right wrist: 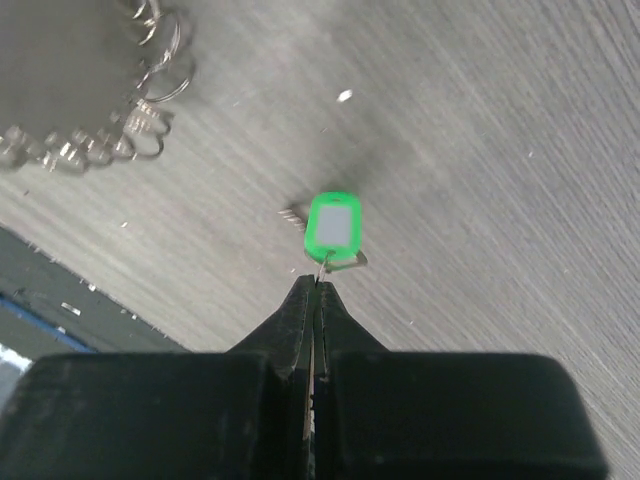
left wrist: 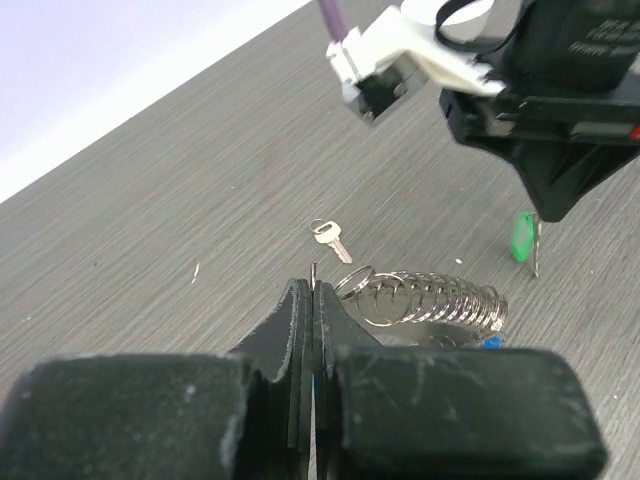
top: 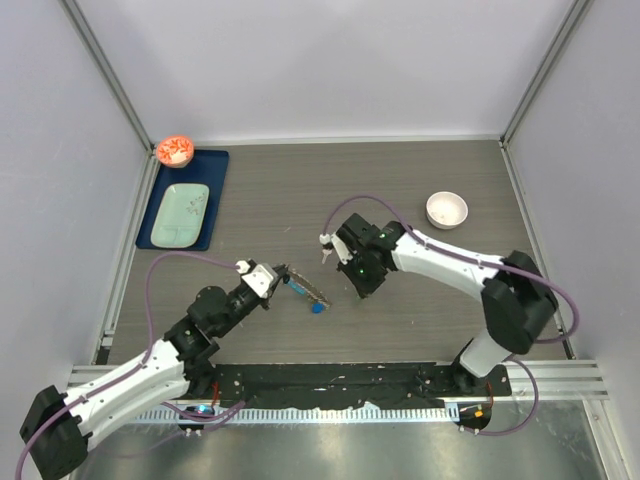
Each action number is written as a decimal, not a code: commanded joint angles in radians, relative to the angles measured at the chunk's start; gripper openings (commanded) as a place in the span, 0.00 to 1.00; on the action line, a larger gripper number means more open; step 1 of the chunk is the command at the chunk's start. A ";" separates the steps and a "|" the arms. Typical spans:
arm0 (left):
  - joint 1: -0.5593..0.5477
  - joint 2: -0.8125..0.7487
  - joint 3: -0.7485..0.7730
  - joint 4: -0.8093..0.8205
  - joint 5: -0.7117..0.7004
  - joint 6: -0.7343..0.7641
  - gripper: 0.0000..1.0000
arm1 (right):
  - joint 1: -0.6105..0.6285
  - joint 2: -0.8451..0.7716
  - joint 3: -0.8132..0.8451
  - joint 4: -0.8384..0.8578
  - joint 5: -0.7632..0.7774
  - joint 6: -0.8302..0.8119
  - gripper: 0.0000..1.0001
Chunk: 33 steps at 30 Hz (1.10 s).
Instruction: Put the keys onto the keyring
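Observation:
In the left wrist view my left gripper [left wrist: 313, 285] is shut on a thin end of the keyring [left wrist: 430, 300], a loop of silvery rings held up above the table with a small blue tag [left wrist: 490, 342]. From above, the keyring [top: 305, 290] stretches right from the left gripper [top: 285, 274]. My right gripper [right wrist: 318, 282] is shut on the small ring of the green-headed key [right wrist: 333, 228], which hangs just above the table to the right of the keyring. The plain silver key [left wrist: 330, 238] lies loose on the table beyond the keyring.
A white bowl [top: 446, 209] stands at the back right. A blue tray [top: 213, 165] at the back left carries a pale green plate [top: 180, 213], with an orange bowl [top: 175, 150] at its corner. White walls close in the table.

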 commanded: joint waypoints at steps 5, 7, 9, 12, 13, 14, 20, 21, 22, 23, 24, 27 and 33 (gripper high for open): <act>-0.005 -0.060 -0.007 0.021 -0.070 0.001 0.00 | -0.083 0.239 0.178 -0.041 -0.010 -0.070 0.01; -0.008 -0.083 -0.010 0.018 -0.080 0.001 0.00 | -0.094 0.270 0.214 -0.038 0.007 -0.096 0.01; -0.011 -0.097 -0.014 0.016 -0.093 0.001 0.00 | -0.109 0.310 0.244 -0.036 0.019 -0.116 0.01; -0.014 -0.122 -0.019 0.012 -0.105 0.000 0.00 | -0.120 0.345 0.278 -0.036 0.027 -0.139 0.01; -0.014 -0.129 -0.021 0.010 -0.108 0.000 0.00 | -0.123 0.351 0.286 -0.036 0.027 -0.143 0.01; -0.016 -0.132 -0.022 0.010 -0.108 0.003 0.00 | -0.124 0.362 0.290 -0.035 0.028 -0.146 0.01; -0.019 -0.125 -0.019 0.007 -0.111 0.003 0.00 | -0.126 0.386 0.297 -0.012 0.039 -0.155 0.02; -0.019 -0.123 -0.019 0.007 -0.111 0.003 0.00 | -0.126 0.386 0.291 -0.004 0.041 -0.155 0.04; -0.019 -0.125 -0.019 0.009 -0.108 0.003 0.00 | -0.126 0.386 0.289 0.005 0.044 -0.149 0.07; -0.020 -0.120 -0.019 0.009 -0.108 0.003 0.00 | -0.126 0.386 0.286 0.011 0.045 -0.149 0.08; -0.020 -0.122 -0.019 0.007 -0.110 0.003 0.00 | -0.126 0.383 0.283 0.014 0.047 -0.146 0.11; -0.020 -0.119 -0.019 0.009 -0.105 0.004 0.00 | -0.126 0.374 0.278 0.027 0.065 -0.140 0.18; -0.019 -0.114 -0.019 0.009 -0.102 0.004 0.00 | -0.123 0.272 0.252 0.079 0.081 -0.112 0.35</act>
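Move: The right hand holds the green-tagged key over a bare spot of table that lies about 8 cm ahead of it, 1 cm to its left and 6 cm below. The loose key lies some 7 cm farther out and 6 cm to the left of that spot. The keyring hangs from the left hand, its middle roughly 14 cm to the right hand's left, 1 cm back and 5 cm higher. From the left hand the spot is about 6 cm ahead, 15 cm right and 16 cm down. Still pinching the green-tagged key, the right hand carries it forward about 8 cm and down about 5 cm towards the bare table short of the loose key, slows to a near stop and lets go, the fingers parting to about a quarter open as the hand creeps on another centimetre. The left hand keeps its grip on the keyring and eases 2 cm to its left and slightly up. ##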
